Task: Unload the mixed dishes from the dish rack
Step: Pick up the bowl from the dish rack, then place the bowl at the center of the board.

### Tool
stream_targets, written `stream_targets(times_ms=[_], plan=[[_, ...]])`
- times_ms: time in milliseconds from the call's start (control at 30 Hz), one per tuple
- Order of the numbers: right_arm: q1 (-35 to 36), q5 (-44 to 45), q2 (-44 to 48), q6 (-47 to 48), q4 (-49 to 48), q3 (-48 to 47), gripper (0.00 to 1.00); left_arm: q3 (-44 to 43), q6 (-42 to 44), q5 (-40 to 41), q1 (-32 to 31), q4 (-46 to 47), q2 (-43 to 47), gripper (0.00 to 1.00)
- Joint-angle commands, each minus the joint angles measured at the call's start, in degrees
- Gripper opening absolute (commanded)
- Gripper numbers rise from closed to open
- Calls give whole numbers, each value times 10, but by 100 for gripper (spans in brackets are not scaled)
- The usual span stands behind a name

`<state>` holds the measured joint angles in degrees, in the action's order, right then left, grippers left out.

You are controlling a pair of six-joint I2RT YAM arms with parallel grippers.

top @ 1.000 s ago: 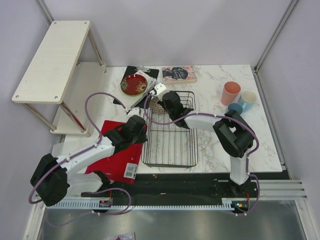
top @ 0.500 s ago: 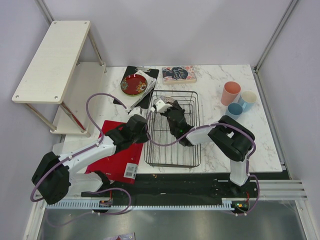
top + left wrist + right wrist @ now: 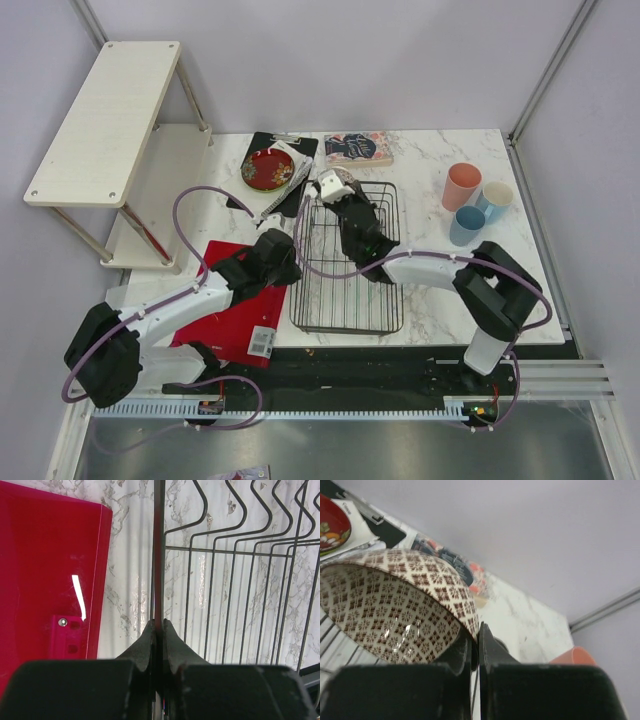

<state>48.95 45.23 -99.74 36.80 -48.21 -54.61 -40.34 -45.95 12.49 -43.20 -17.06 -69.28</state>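
The black wire dish rack (image 3: 350,285) lies mid-table. My left gripper (image 3: 288,262) (image 3: 158,626) is shut on the rack's left rim wire (image 3: 158,555). My right gripper (image 3: 335,190) (image 3: 476,630) is shut on the rim of the beige-brown patterned bowl (image 3: 395,605) (image 3: 336,183), held tilted above the middle of the rack's far edge. The red floral plate (image 3: 268,168) (image 3: 331,527) rests on papers at the back left. At the right stand the pink cup (image 3: 461,186) (image 3: 575,656), light blue mug (image 3: 495,200) and darker blue cup (image 3: 466,225).
A flat red board (image 3: 232,305) (image 3: 45,570) lies left of the rack under my left arm. A white wooden shelf (image 3: 110,120) stands at the back left. A book (image 3: 357,148) lies at the back edge. A dark clipboard with papers (image 3: 290,150) is under the plate.
My right gripper has lifted the bowl up and back toward the middle of the rack's far edge. The rack shifted slightly under the left grip. The left arm has barely moved.
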Motion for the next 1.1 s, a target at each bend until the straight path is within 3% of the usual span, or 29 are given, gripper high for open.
stream_targets(times_ms=[0,33,67,133,167,300,400,433,500,533,633,800,1067], plan=[[-23,-1,75,-217,265,-151,0,-22,-22,-17,-3,12,-5,2],[-31,-28,80,-313,318,-176,0,-25,-17,-12,-3,12,5,2],[-41,-36,93,-349,389,-209,0,-26,-7,3,-2,11,11,2],[-48,-64,105,-434,440,-232,0,-38,6,17,-3,8,29,2],[-58,-92,104,-463,518,-272,0,-41,22,33,-3,6,35,2],[-90,-212,83,-558,676,-363,0,-71,59,75,-2,-2,57,5],[-112,-287,92,-606,724,-374,0,-90,91,108,-2,-3,70,28],[-115,-299,96,-615,728,-371,0,-96,99,116,-3,-3,73,41],[-122,-328,104,-627,745,-363,0,-111,118,137,-2,-3,78,53],[-123,-335,106,-631,750,-359,0,-115,123,143,-1,-4,78,67],[-126,-357,115,-639,757,-340,0,-137,139,159,-2,-7,74,85],[-126,-432,125,-640,768,-320,0,-169,189,164,-1,4,69,96],[-126,-483,125,-630,816,-325,0,-186,255,175,-1,43,40,89]])
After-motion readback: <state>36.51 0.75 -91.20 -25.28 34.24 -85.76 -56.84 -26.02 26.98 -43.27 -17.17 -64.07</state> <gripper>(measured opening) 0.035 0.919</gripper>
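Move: The left hand is shut on the rack's left rim; the bowl is some 17 cm ahead of it, 9 cm to its right and 13 cm higher. The rack's middle lies about 13 cm to its right and 2 cm ahead, the red folder 13 cm to its left and 4 cm back. The right hand already pinches the bowl's right rim, the bowl's middle about 5 cm left and 2 cm ahead of its fingers; the flowered plate is 21 cm left, 12 cm ahead and well below. Still gripping the rim, the left hand eases it leftward a centimetre or so, then opens wide, lets go and rises about 15 cm and 6 cm forward towards the bowl, tilting its fingers up. Keeping its pinch, the right hand first lifts the bowl some 10 cm and slightly forward, then lowers it as far again while drawing back about 8 cm towards the left hand, rolling its left side up and tipping its fingers steeply down. ##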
